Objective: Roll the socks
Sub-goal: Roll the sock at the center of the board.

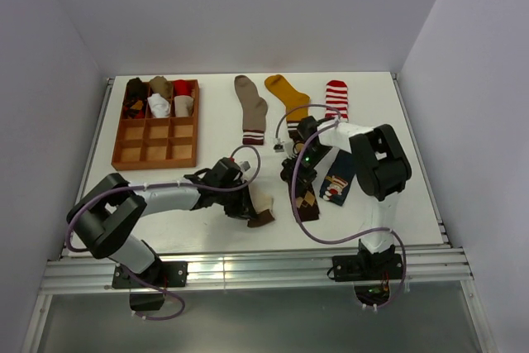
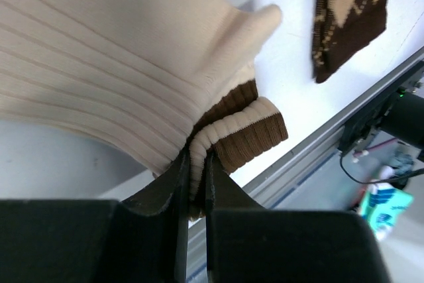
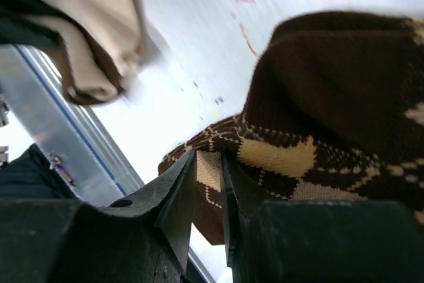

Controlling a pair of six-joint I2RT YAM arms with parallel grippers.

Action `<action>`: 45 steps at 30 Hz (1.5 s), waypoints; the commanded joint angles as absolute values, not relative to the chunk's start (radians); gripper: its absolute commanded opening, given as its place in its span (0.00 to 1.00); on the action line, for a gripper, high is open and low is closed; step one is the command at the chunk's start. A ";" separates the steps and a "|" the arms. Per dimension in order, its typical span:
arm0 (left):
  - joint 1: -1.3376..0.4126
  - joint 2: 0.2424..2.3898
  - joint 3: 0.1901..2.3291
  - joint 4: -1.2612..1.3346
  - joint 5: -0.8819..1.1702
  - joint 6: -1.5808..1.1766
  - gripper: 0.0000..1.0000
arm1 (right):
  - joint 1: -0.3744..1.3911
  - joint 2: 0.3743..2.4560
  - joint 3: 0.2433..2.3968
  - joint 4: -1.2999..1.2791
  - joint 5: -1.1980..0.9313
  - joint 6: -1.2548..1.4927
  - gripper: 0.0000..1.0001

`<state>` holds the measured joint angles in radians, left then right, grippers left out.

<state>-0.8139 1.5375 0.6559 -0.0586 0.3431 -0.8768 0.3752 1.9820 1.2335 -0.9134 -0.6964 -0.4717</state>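
Note:
My left gripper is shut on the ribbed brown-and-cream cuff of the cream-and-brown sock, which is bunched near the table's front edge. Just to its right lies the brown argyle sock. My right gripper is part open around a fold of the argyle sock, with fabric filling the gap between the jaws. From above, the right gripper sits over that sock's middle. A navy sock with a cartoon figure lies partly under the right arm.
A taupe sock, a mustard sock and a red-white striped sock lie flat at the back. The wooden grid tray stands at the back left with rolled socks in its top row. The metal front rail runs close by.

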 commanded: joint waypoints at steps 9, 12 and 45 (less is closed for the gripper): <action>-0.660 1.687 0.741 -0.314 0.529 -0.819 0.00 | 0.351 1.700 1.086 -0.668 -0.575 -0.580 0.32; -0.644 1.756 0.785 -0.385 0.538 -0.801 0.00 | 0.382 1.600 1.025 -0.563 -0.540 -0.609 0.34; -0.624 1.916 0.928 -0.505 0.463 -0.772 0.01 | 1.097 1.262 0.543 0.063 -0.233 -0.798 0.63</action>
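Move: The centre sock's brown cuff lies some 10 cm to the right hand's left and 9 cm back, at about its height. The argyle sock is under its fingertips, its middle about 2 cm to the right; the navy sock lies 12 cm to the right and 3 cm farther out. The left hand already pinches the cuff, whose middle is about 2 cm to its right and 1 cm back; from it the argyle sock is roughly 12 cm right and 9 cm ahead. Up and off the argyle sock goes the right hand, first about 3 cm forward, then sweeping back and left, ending nearly 10 cm back and 10 cm left of its start and 5 cm higher. Its fingers open wide and its wrist rolls some 80 degrees counter-clockwise to face the brown cuff. The left hand keeps its pinch there, shifting barely 1.5 cm while tilting its fingertips about 30 degrees towards the base. ##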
